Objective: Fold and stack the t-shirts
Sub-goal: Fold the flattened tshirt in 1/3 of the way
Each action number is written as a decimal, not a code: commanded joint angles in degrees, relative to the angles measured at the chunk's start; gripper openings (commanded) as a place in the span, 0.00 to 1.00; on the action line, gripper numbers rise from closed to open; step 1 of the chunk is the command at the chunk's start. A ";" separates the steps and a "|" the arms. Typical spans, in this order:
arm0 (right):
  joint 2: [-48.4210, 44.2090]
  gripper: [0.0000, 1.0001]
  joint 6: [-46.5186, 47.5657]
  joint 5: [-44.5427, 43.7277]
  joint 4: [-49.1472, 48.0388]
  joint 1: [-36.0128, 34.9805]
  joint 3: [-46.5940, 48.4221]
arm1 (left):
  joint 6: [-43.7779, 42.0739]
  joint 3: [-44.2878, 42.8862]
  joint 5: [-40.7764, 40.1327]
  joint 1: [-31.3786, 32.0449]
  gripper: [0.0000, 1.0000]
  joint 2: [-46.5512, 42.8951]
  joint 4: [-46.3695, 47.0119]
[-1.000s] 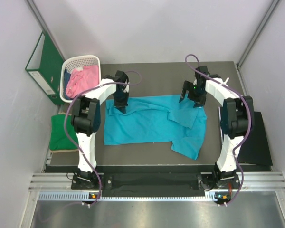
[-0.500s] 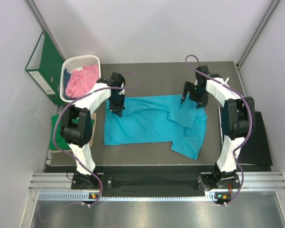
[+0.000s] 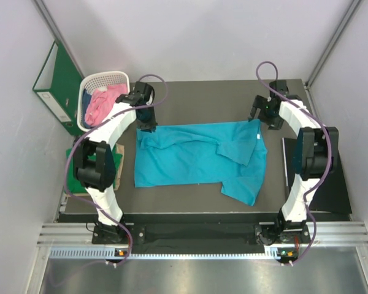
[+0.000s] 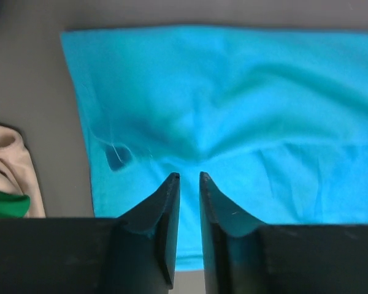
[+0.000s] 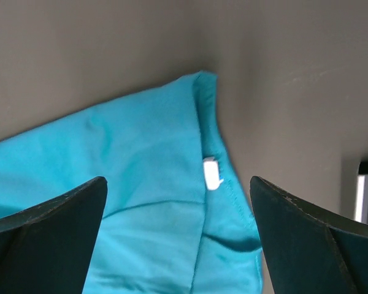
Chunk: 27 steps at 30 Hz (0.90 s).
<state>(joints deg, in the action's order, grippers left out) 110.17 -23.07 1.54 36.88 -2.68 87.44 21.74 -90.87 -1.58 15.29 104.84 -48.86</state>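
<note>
A teal-blue t-shirt (image 3: 193, 156) lies spread flat on the dark table, with one sleeve folded in at the right and a flap hanging toward the near edge. My left gripper (image 3: 148, 126) hovers over its far-left corner. In the left wrist view the jaws (image 4: 187, 176) stand a narrow gap apart, with nothing between them and the teal cloth (image 4: 233, 110) below. My right gripper (image 3: 264, 119) is wide open above the far-right corner (image 5: 196, 86), where a white tag (image 5: 212, 173) shows. A pink t-shirt (image 3: 100, 101) sits in the basket. A green t-shirt (image 3: 78, 168) lies left of the table.
A white lattice basket (image 3: 104, 78) stands at the far left, with a green ring binder (image 3: 55, 86) leaning on the wall behind it. A beige cloth (image 4: 12, 162) lies beside the green shirt. A black mat (image 3: 331, 177) lies along the table's right edge.
Both grippers have moved toward the table's far edge, and the shirt's far edge lies as it did before. The left jaws have parted slightly off the cloth.
</note>
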 commanded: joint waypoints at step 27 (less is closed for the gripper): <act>10.77 0.19 2.68 5.49 -10.87 0.57 3.09 | 5.16 -7.04 -11.51 -6.41 0.79 16.01 -0.10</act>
<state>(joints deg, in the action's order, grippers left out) 119.90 -20.51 4.40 28.60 -2.33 88.23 25.45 -95.39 -10.39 9.08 119.39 -48.21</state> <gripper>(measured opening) 0.240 0.807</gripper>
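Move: From the right hand, the t-shirt's far right corner lies about 4 cm ahead, 1 cm right and 6 cm below; its white tag is some 6 cm nearer the base than that corner, and the black folder lies roughly 20 cm right and 20 cm back. The left hand has the far left corner about 6 cm ahead, 8 cm left and 10 cm below, with the basket around 10 cm ahead and 17 cm left, its middle 5 cm below. Lower the open right gripper about 5 cm over the t-shirt's far right corner, then ease it forward a little while closing the fingers to pinch the cloth just inside that corner. Meanwhile open the left gripper wide and bring it down some 8 cm, left and a little forward towards the far left corner, turning about 15 degrees counter-clockwise, without touching the cloth yet. ##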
